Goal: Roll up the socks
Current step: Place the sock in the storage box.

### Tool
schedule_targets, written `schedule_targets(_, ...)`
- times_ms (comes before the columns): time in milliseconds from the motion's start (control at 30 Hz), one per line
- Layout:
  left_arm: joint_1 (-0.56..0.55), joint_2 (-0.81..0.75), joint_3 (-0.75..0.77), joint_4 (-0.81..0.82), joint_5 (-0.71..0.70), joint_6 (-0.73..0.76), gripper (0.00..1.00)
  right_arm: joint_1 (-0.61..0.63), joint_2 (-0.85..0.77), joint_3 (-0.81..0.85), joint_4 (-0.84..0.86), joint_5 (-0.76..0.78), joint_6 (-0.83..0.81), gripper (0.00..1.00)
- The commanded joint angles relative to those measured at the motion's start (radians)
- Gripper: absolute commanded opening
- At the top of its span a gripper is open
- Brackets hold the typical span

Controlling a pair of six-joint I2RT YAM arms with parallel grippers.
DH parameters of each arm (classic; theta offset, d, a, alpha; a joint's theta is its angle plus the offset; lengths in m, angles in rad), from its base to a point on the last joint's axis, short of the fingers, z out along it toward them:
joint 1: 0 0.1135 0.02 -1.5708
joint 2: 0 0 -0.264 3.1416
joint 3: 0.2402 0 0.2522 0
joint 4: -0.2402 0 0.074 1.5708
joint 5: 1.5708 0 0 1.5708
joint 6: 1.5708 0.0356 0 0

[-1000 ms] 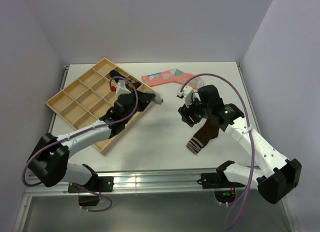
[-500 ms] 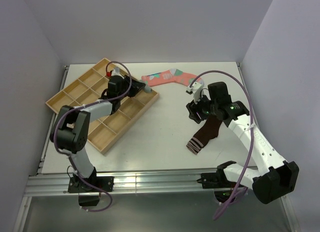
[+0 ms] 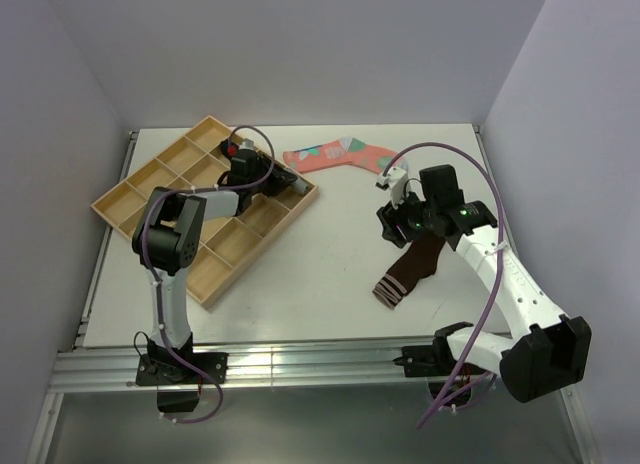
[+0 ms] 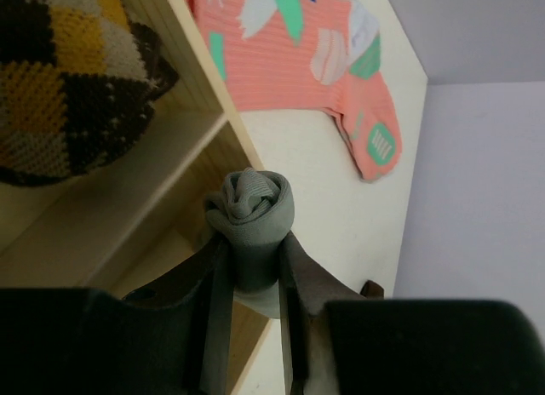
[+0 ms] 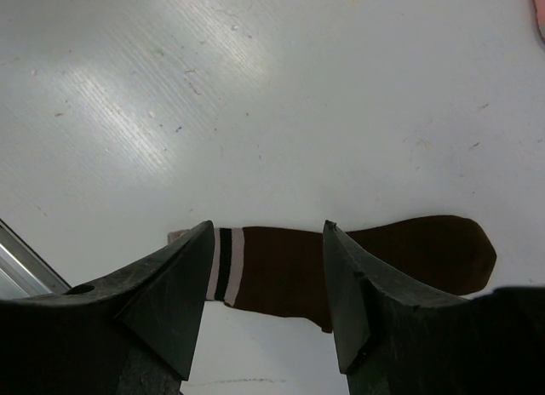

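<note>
The rolled grey sock [image 4: 251, 203] is pinched between the fingers of my left gripper [image 4: 253, 242], which is shut on it above the right corner of the wooden tray [image 4: 162, 191]. From above, the left gripper [image 3: 268, 177] is over that corner of the tray [image 3: 160, 199]. The dark brown sock [image 3: 408, 272] with its white-striped cuff lies flat on the table. My right gripper [image 3: 393, 224] hovers above its toe end, apart from it. In the right wrist view the brown sock [image 5: 366, 259] lies below the open right gripper [image 5: 268, 229], with nothing between the fingers.
A pink patterned sock [image 3: 340, 156] lies on the table behind the tray, also seen as the pink sock [image 4: 289, 63]. A rolled brown-and-yellow checked sock [image 4: 68, 80] sits in a tray compartment. The table's front rail [image 3: 300, 359] runs along the near edge.
The left arm has lowered its gripper towards the tray's right corner, still holding the grey roll. The right gripper has shifted slightly right.
</note>
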Motion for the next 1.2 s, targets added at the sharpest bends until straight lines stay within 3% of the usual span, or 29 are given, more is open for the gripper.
schedule_targets(0, 0.004, 0.022, 0.061, -0.090, -0.021, 0.021, 0.00, -0.016, 0.002, -0.006, 0.026, -0.021, -0.020, 0.61)
schedule_targets(433, -0.016, 0.102, 0.200, -0.437, -0.146, 0.050, 0.00, -0.024, 0.011, -0.014, 0.015, -0.024, -0.020, 0.61)
schedule_targets(533, -0.020, 0.106, 0.217, -0.493, -0.178, 0.047, 0.11, -0.025, 0.011, -0.020, 0.013, -0.016, -0.023, 0.61)
schedule_targets(667, -0.022, 0.115, 0.234, -0.533, -0.193, 0.042, 0.16, -0.027, 0.010, -0.024, 0.007, -0.012, -0.029, 0.61)
schedule_targets(933, -0.039, 0.083, 0.242, -0.569, -0.233, 0.064, 0.46, -0.027, 0.020, -0.020, -0.010, -0.007, -0.033, 0.61)
schedule_targets(1167, -0.045, 0.024, 0.223, -0.581, -0.241, 0.081, 0.53, -0.031, 0.031, -0.015, -0.017, -0.003, -0.038, 0.61)
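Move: The left hand already holds the rolled grey sock over the box's far right corner compartment, whose middle is some 5 cm below, about 1 cm back and 1 cm left. The argyle sock sits in the next compartment, about 5 cm farther out and 8 cm left of the hand; the pink socks lie outside, about 7 cm ahead and 12 cm right. From the right hand that compartment is roughly 22 cm ahead, 23 cm left and 16 cm lower. Still pinching the grey sock, the left hand lowers it about 4 cm between the walls of the corner compartment, the wrist tilting by nearly 20 degrees so the fingers point more steeply down. Near the bottom the fingers open to about twice their gap and let the sock go, and the hand begins to rise, by under 1 cm, with the fingers still either side of it. ##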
